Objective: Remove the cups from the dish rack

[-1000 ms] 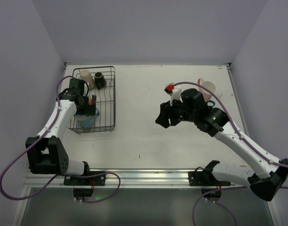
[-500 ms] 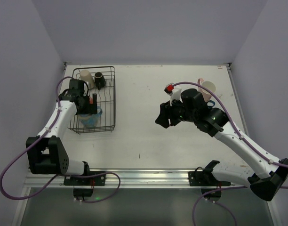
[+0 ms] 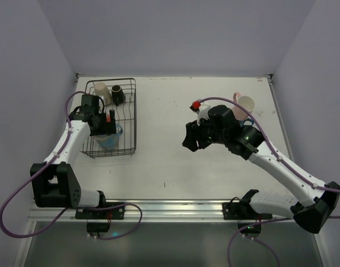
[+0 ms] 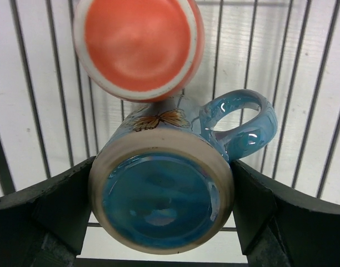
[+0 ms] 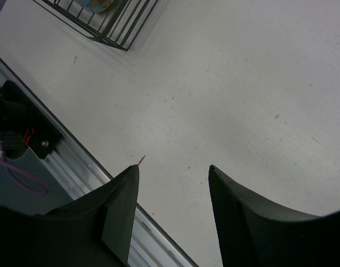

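Note:
The black wire dish rack [image 3: 134, 114] stands at the table's back left. My left gripper [image 3: 106, 129] reaches into its near end, shut on a light blue mug [image 4: 161, 194] with a butterfly print; both fingers [image 4: 59, 203] press the sides of its base. The mug's handle points right in the left wrist view. An orange-red cup [image 4: 138, 47] sits bottom-up just beyond it. At the rack's far end stand a cream cup [image 3: 101, 90] and a black cup [image 3: 118, 94]. My right gripper [image 3: 191, 139] hangs open over bare table [image 5: 225, 83], holding nothing.
A pale pink-handled mug [image 3: 245, 104] sits on the table at the back right, behind my right arm. The rack's near corner [image 5: 111, 30] shows at the top left of the right wrist view. A metal rail [image 3: 175, 207] runs along the near table edge.
My left jaws have narrowed onto the light blue mug, which has shifted slightly. The right arm has drifted a little to the left, its gripper still open.

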`<state>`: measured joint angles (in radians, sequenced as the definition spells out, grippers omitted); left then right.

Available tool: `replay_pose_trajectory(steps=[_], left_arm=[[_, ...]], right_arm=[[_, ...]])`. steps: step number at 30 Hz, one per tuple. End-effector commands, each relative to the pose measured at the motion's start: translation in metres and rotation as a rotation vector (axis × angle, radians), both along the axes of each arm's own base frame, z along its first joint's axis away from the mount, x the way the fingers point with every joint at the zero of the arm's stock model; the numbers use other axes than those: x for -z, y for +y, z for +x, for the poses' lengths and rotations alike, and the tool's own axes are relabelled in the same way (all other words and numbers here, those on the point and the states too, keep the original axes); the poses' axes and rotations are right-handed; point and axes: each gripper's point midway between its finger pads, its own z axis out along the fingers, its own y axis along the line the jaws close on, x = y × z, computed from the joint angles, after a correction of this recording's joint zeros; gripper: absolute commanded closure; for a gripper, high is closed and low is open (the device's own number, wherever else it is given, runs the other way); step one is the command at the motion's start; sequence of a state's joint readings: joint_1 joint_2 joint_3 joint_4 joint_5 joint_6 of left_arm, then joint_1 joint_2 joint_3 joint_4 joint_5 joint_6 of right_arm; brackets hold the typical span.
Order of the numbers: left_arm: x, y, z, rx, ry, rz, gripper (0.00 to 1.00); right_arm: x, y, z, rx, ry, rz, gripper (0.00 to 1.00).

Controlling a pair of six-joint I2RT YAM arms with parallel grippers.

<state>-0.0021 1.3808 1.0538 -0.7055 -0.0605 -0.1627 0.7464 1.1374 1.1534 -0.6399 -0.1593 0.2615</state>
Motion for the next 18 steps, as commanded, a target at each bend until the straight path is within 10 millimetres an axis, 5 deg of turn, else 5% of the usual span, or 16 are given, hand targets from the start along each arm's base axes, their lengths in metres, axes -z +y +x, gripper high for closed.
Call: replay_pose_trajectory(steps=[1, 10, 18], left_arm=[[-0.017, -0.018, 0.000, -0.007, -0.047, -0.113, 1.00], [-0.112, -0.034, 0.015, 0.035, -0.309, -0.199, 1.00], [-0.212, -0.053, 0.010, 0.112, -0.564, -0.290, 1.00]], right_arm=[[-0.006, 0.000, 0.007, 0.031, -0.023, -0.021, 0.44], [-0.005, 0.005, 0.017, 0.086, 0.021, -0.024, 0.44], [-0.035, 0.047, 0.008, -0.024, 0.087, 0.161, 0.44]])
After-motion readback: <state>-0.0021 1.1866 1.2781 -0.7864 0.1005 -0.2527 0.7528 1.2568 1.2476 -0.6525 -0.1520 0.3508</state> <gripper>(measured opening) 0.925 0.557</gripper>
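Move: The left hand already has the blue cup pinched, bottom up, in the front of the rack. The right gripper, where it seems bound, waits about 38 cm to its right, 10 cm back and 12 cm higher. The red cup stands roughly 8 cm ahead and 1 cm left; the beige cup is 23 cm ahead, 3 cm left, the black cup as far ahead, 4 cm right, all slightly lower. From the right hand, the blue cup lies 38 cm left, 10 cm ahead, 12 cm below. Upward above all: the left hand first eases a couple of centimetres left and slightly back, then climbs ever faster, about 13 cm in all, still drifting left and tipping its fingers forward-up some 20 degrees, its pinch on the blue cup kept. The empty right hand dips and reaches slightly forward, then shifts about 2 cm left as it comes back up, fingers unchanged. ##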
